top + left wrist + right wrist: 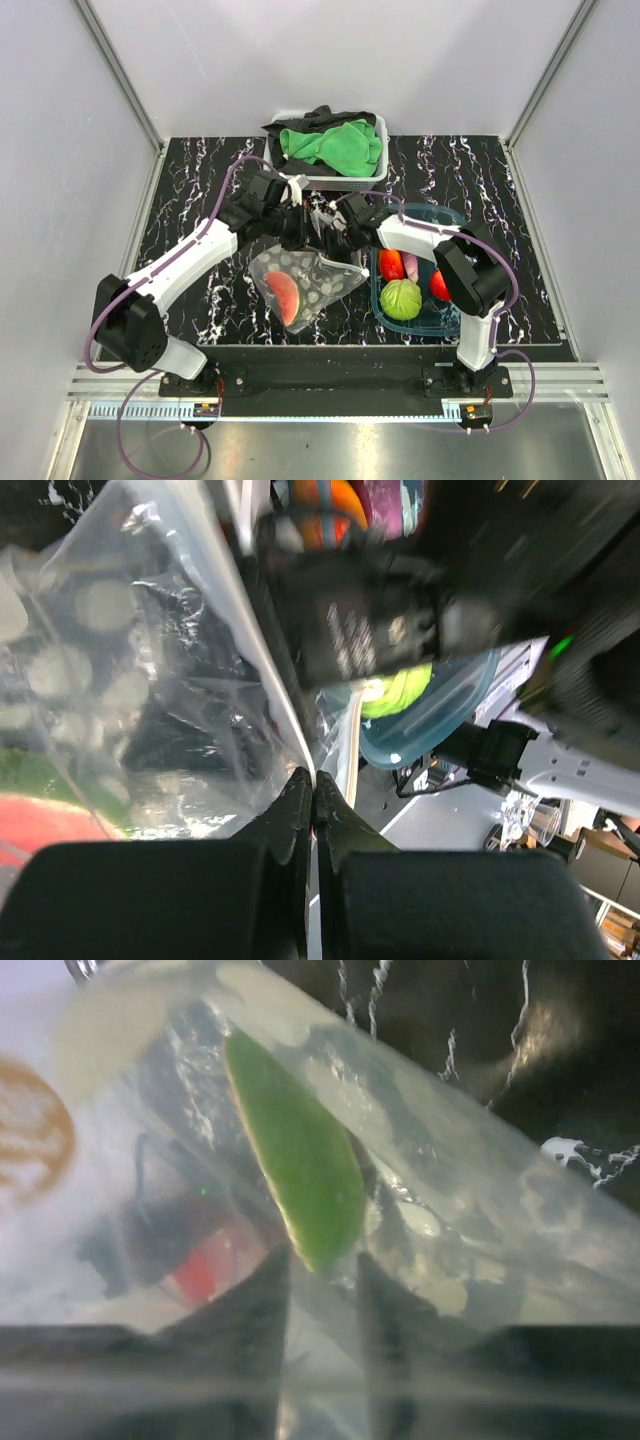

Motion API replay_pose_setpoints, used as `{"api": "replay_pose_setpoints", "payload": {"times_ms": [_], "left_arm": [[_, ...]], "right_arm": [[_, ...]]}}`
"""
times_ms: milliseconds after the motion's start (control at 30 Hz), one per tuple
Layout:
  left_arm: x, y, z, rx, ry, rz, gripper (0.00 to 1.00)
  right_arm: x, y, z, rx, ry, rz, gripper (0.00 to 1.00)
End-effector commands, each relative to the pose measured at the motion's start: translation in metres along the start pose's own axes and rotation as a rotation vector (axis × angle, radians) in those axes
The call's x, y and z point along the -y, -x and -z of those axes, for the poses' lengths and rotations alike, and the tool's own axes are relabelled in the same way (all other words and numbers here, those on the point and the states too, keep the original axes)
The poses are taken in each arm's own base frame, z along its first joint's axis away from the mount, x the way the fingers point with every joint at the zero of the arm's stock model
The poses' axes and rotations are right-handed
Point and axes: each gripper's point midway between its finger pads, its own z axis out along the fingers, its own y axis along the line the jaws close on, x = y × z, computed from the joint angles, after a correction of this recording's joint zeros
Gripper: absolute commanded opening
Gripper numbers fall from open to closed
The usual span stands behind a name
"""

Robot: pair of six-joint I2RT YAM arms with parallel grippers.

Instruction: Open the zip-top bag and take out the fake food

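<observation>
The zip-top bag (312,278) lies mid-table, its top edge lifted between both grippers. A watermelon slice (285,297) sits inside it. My left gripper (298,226) is shut on the bag's top edge; in the left wrist view the gripper (315,778) pinches the thin strip of the bag (130,680). My right gripper (337,238) is at the bag's mouth. In the right wrist view, hazy through the plastic, the gripper (322,1256) has its jaws apart, with the slice's green rind (295,1170) just past the tips.
A teal tub (448,222) to the right of the bag holds a green leafy ball (401,299) and red fruits (391,264). A white basket (379,172) with green and black cloths stands at the back. The table's front edge is near the bag.
</observation>
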Motion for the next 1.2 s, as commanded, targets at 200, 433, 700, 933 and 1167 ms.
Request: {"api": "replay_pose_setpoints", "payload": {"times_ms": [200,433,700,933,1167], "left_arm": [[0.028,0.027,-0.013,0.040,-0.077,0.002,0.00],[0.015,0.024,-0.024,0.015,-0.046,-0.010,0.00],[0.011,0.034,-0.030,0.021,-0.015,-0.013,0.00],[-0.003,0.015,-0.035,0.001,0.002,0.034,0.00],[-0.024,-0.005,-0.031,0.005,0.046,0.051,0.00]], "right_arm": [[-0.024,-0.035,-0.019,-0.073,0.107,0.137,0.63],[-0.028,-0.065,-0.033,-0.172,0.171,0.178,0.70],[0.000,-0.099,-0.040,-0.255,0.130,0.182,0.76],[-0.015,-0.093,-0.054,-0.239,0.192,0.145,0.71],[-0.028,-0.089,-0.069,-0.202,0.277,0.066,0.75]]}}
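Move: The watermelon slice lies inside the bag, roughly 11 cm back from my right hand, 10 cm to its left and some 5 cm lower. In the blue tray, the green cabbage is about 17 cm to the right and 11 cm back of that hand, and the red-orange fruit about 14 cm right and 3 cm back, both slightly lower. From my left hand, the slice lies some 13 cm back, 8 cm left and 15 cm down. I drive my right hand deeper into the bag from its mouth, back about 8 cm towards where the slice lay, drifting left and down some 4 cm each while I spread the fingers from about a third to three quarters open. My left hand keeps its pinch on the bag's rim, easing a little forward and right, then sinking about 5 cm. ##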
